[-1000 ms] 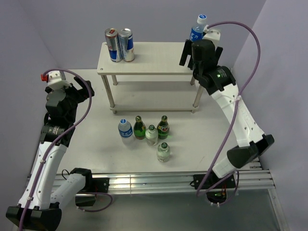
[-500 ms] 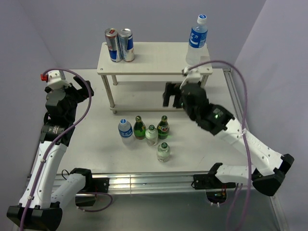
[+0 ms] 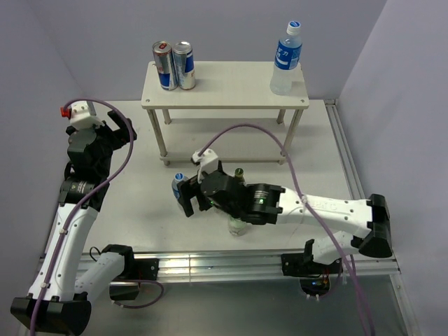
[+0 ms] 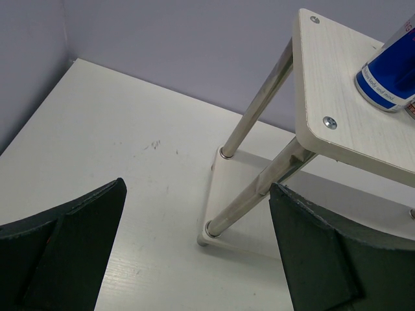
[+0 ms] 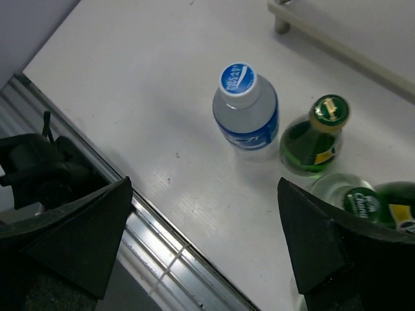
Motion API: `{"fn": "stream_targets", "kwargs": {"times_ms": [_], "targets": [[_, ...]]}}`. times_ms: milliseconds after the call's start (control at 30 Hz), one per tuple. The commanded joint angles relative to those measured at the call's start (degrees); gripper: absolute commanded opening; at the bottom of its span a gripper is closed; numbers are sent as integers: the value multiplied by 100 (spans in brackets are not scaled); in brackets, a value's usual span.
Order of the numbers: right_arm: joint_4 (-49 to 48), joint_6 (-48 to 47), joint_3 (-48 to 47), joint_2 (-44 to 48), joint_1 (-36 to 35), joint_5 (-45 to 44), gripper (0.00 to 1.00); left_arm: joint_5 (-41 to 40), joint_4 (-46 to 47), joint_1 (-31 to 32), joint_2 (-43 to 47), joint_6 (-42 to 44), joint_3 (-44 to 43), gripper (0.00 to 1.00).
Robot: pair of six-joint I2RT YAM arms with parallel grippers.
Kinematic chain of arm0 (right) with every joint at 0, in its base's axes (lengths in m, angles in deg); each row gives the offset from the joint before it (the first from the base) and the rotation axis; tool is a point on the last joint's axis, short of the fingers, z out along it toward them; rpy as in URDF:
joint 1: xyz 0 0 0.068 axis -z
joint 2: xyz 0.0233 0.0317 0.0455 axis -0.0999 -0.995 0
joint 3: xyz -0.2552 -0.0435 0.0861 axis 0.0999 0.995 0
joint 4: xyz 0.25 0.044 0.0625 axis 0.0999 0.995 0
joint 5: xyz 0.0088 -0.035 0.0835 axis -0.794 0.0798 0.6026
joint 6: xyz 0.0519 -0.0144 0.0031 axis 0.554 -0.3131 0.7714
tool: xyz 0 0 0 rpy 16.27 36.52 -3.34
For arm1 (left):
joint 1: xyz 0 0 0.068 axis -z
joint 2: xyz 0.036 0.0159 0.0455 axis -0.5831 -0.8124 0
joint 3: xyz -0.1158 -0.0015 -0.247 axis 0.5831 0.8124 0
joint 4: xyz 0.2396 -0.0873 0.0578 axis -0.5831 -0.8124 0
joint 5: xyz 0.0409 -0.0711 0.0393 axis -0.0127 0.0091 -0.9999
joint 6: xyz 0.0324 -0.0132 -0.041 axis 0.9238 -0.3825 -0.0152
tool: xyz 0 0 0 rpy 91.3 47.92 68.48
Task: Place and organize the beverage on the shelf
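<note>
The cream-white shelf (image 3: 224,84) stands at the back of the table. On its top board are two cans (image 3: 173,64) at the left end and a tall water bottle (image 3: 287,59) at the right end. My right gripper (image 3: 187,198) hangs open and empty over the bottles on the table. The right wrist view looks down on a small blue-capped water bottle (image 5: 246,107), a green bottle (image 5: 318,133) and a green-capped clear bottle (image 5: 353,197), all beyond the gripper (image 5: 207,246). My left gripper (image 3: 122,133) is open, left of the shelf, facing its leg (image 4: 256,103).
The right arm covers most of the bottle group in the top view; one bottle top (image 3: 239,171) and a clear bottle (image 3: 238,225) show around it. The metal rail (image 5: 162,253) of the table's near edge lies below the right gripper. Walls close the back and sides.
My right arm has left the tall water bottle standing on the shelf's right end and swung down and left over the bottles on the table. The left arm has not moved.
</note>
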Motion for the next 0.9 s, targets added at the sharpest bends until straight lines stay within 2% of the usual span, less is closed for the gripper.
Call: {"fn": "stream_targets", "kwargs": {"times_ms": [0, 167, 533, 867], "targets": [[-418, 252, -280, -311, -128, -3, 100, 28, 71, -28, 58, -14, -82, 99], [-707, 375, -201, -785, -145, -116, 100, 64, 71, -28, 75, -14, -100, 99], [-1006, 490, -263, -1858, -137, -986, 100, 99, 71, -28, 111, -32, -91, 99], [-2104, 24, -114, -2500, -128, -1426, 100, 143, 71, -28, 163, -32, -100, 99]]}}
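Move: Standing at the left end of the bottle group, the Pocari Sweat bottle lies about 8 cm ahead of the open right hand and 8 cm to its left, its middle some 19 cm below. The nearer green bottle is roughly 6 cm to the right of it and 1 cm farther out; the clear glass bottle is about 11 cm to its right, practically level with it. From the left hand, the Pocari bottle lies some 9 cm back, 17 cm right and 28 cm down. Sinking about 12.5 cm towards the Pocari Sweat bottle, the right hand also works 6 cm left, most of that early, then eases some 4 cm forward. The wrist swings roughly 10 degrees clockwise and tips the fingers a little further down; they stay wide open, ending close about the upper part of the bottle without gripping. ##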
